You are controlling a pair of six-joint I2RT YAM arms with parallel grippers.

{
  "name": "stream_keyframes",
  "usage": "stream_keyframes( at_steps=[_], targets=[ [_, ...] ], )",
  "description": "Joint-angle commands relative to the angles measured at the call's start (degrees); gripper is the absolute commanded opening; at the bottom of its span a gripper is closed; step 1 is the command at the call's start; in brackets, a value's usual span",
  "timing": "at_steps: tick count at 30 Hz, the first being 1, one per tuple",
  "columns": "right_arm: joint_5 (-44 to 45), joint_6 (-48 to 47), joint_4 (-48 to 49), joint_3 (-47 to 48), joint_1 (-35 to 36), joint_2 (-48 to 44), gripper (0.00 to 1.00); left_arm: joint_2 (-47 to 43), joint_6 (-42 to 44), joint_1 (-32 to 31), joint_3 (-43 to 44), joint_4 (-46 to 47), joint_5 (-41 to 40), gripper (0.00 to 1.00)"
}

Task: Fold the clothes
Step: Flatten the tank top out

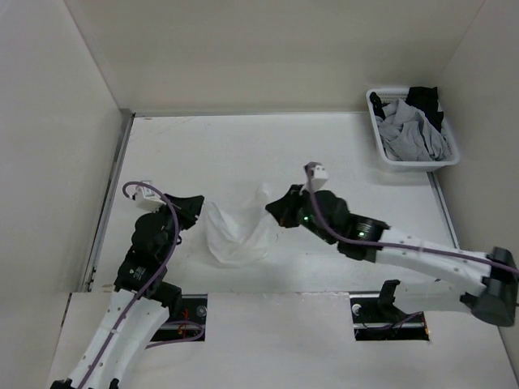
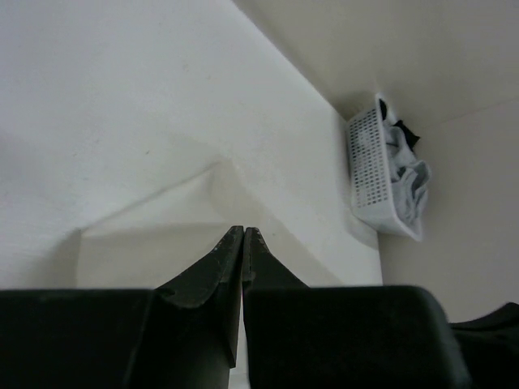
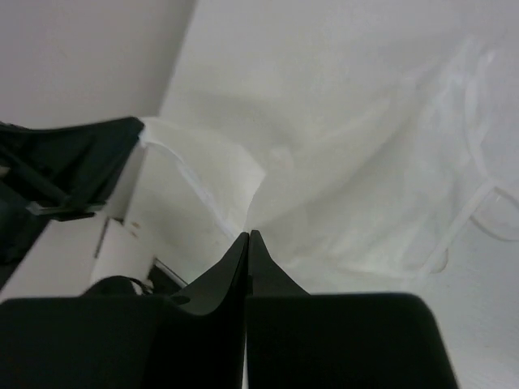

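The clothes (image 1: 238, 233), a thin white garment, hang bunched between my two grippers, sagging toward the near edge of the table (image 1: 203, 154). My left gripper (image 1: 199, 212) is shut on the garment's left edge. In the left wrist view its jaws (image 2: 243, 231) meet tip to tip with white fabric (image 2: 162, 235) spreading away from them. My right gripper (image 1: 272, 212) is shut on the right edge. In the right wrist view a fold of cloth (image 3: 365, 186) rises from the closed tips (image 3: 248, 235), and a narrow strap loop (image 3: 478, 203) lies at the far right.
A white basket (image 1: 375, 121) sits at the back right corner with grey garments (image 1: 413, 134) and a black garment (image 1: 426, 99) in it; the basket (image 2: 366, 174) also shows in the left wrist view. Walls enclose the table on three sides. A board with two cutouts (image 1: 268, 324) covers the arm bases.
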Motion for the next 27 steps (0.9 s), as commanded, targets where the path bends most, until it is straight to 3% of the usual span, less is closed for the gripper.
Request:
stream_keyframes(
  at_steps=[1,8,17,19,21,23,27],
  targets=[
    [8.63,-6.49,-9.21,4.35,-0.28,-11.38,0.0,0.72,-0.12,-1.03,8.84,7.15,1.58,0.0],
    [20.06,-15.73,-23.64,19.81,3.05,-23.01,0.0,-0.15,-1.08,-3.14,21.85,6.8,1.32,0.0],
    [43.25,-25.48,-24.28,33.19,28.43,-21.7,0.0,-3.49,-0.65,-4.46,31.53,5.4,1.67,0.0],
    [44.94,-27.68,-22.09,32.94,30.21,-20.82,0.0,-2.8,-0.29,-3.85,31.1,5.31,1.84,0.0],
    [42.07,-29.09,-19.1,30.31,25.15,-20.55,0.0,-1.05,-0.47,-4.02,29.09,6.01,1.84,0.0],
    [33.39,-27.18,-18.12,27.14,16.46,-20.11,0.0,2.29,-1.08,-4.37,25.58,6.8,1.14,0.0],
    [7.4,-18.74,-17.33,22.39,-7.87,-15.03,0.0,9.93,-2.66,-1.39,20.55,9.87,-1.32,0.0]
  ],
)
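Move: Both shut grippers already pinch the tank top, about 16 cm apart. Its sagging middle lies some 8 cm right of the left hand, 3 cm back and 12 cm below; from the right hand it is about 8 cm left, level fore-and-aft and 12 cm below. The laundry basket stands roughly 41 cm right of the right hand, 29 cm ahead and 14 cm lower. Both hands lift the tank top about 28 cm and back, right pulling 14 cm rightward, then swing forward-down. ##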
